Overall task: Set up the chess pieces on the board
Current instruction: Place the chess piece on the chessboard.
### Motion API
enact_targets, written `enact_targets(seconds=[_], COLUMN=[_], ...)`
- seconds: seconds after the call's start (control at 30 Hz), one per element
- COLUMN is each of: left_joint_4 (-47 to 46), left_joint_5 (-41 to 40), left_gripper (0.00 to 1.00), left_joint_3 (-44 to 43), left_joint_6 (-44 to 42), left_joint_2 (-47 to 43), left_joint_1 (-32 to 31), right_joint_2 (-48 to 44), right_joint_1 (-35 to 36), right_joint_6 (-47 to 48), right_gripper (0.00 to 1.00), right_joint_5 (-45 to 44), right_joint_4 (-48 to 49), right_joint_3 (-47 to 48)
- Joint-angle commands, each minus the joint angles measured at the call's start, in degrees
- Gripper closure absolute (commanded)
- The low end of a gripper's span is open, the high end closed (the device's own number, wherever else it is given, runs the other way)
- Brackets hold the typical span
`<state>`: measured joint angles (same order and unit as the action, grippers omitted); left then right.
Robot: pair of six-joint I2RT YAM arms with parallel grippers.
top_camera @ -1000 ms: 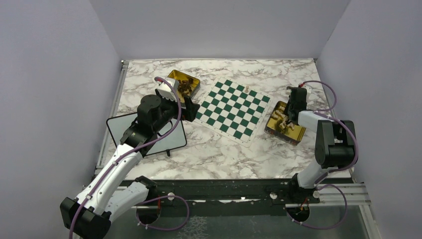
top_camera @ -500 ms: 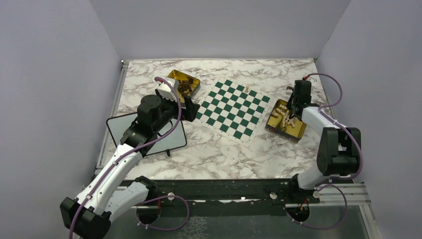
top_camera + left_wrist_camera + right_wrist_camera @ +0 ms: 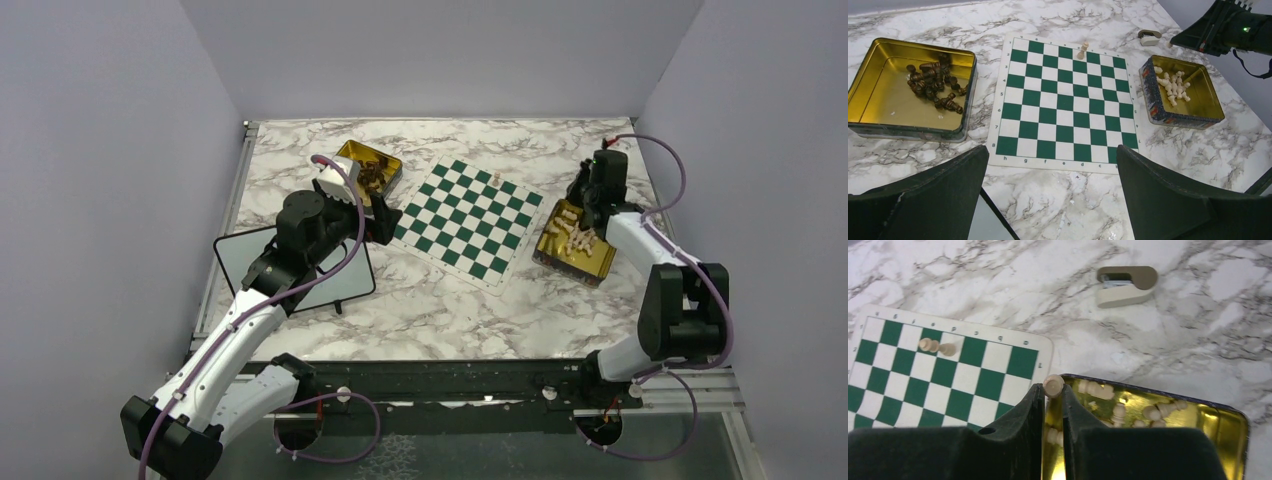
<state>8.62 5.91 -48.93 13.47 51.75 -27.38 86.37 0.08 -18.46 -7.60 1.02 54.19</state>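
Observation:
The green and white board (image 3: 468, 215) lies flat mid-table with one pale chess piece (image 3: 497, 178) upright near its far edge. That piece (image 3: 1081, 50) also shows in the left wrist view. Dark pieces (image 3: 933, 85) lie heaped in the left gold tin (image 3: 878, 132). Pale pieces (image 3: 1173, 87) lie in the right gold tin (image 3: 1193, 120). My right gripper (image 3: 1053, 390) is shut on a pale piece (image 3: 1053, 384), held above that tin's corner nearest the board (image 3: 923, 375). My left gripper (image 3: 1050, 165) hangs open and holds nothing, just off the board's left edge.
A black-framed whiteboard (image 3: 300, 265) lies under my left arm, its corner (image 3: 983, 225) by my left finger. A small beige stapler-like object (image 3: 1126, 286) sits on the marble beyond the right tin (image 3: 1228, 412). The left tin (image 3: 352, 150) stands at the back left.
My right gripper has moved from over the middle of the right tin toward its far corner, with a pale piece between its fingers. The left arm has not moved.

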Motion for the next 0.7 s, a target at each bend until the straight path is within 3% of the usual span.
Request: enact_targets(seconds=[0.0, 0.2, 0.67], left_joint_4=[-1.9, -1.9, -1.8], left_joint_5=[0.3, 0.2, -0.1], left_gripper=[0.01, 0.01, 0.01], left_joint_3=[0.6, 0.6, 0.5], left_joint_6=[-0.1, -0.1, -0.2], left_joint_2=[-0.7, -1.0, -1.2], left_joint_1=[-0.1, -0.2, -0.2], right_joint_2=[3.2, 9.5, 21.1], right_joint_1=[4.1, 9.7, 13.0], right_joint_6=[0.0, 0.3, -3.1], right_gripper=[0.85, 0.85, 0.85], right_joint_5=[2.9, -3.9, -14.9], right_joint_4=[4.6, 4.2, 7.5], right_joint_3=[4.0, 8.5, 12.4])
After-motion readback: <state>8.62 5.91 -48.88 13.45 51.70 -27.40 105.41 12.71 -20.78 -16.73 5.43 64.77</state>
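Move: The right hand holds a light chess piece; the chessboard's far-right corner square lies about 6 cm ahead, 7 cm to its left and 11 cm below. The standing piece is roughly 10 cm ahead and 16 cm left, the stapler some 12 cm ahead and 7 cm right, and the tin of light pieces about 6 cm back and 1 cm right, both lower. From the left hand that corner square is around 14 cm ahead, 29 cm right and 26 cm below. Keeping its closed hold on the light piece, the right hand sweeps about 8 cm left and 5 cm forward, away from the tin and the stapler towards the far-right corner of the chessboard. It stays almost level for the first part, then sinks some 5 cm as the leftward travel dies out, yawing a few degrees counter-clockwise and partly back, while the fingers stay shut and the piece remains above the squares. ##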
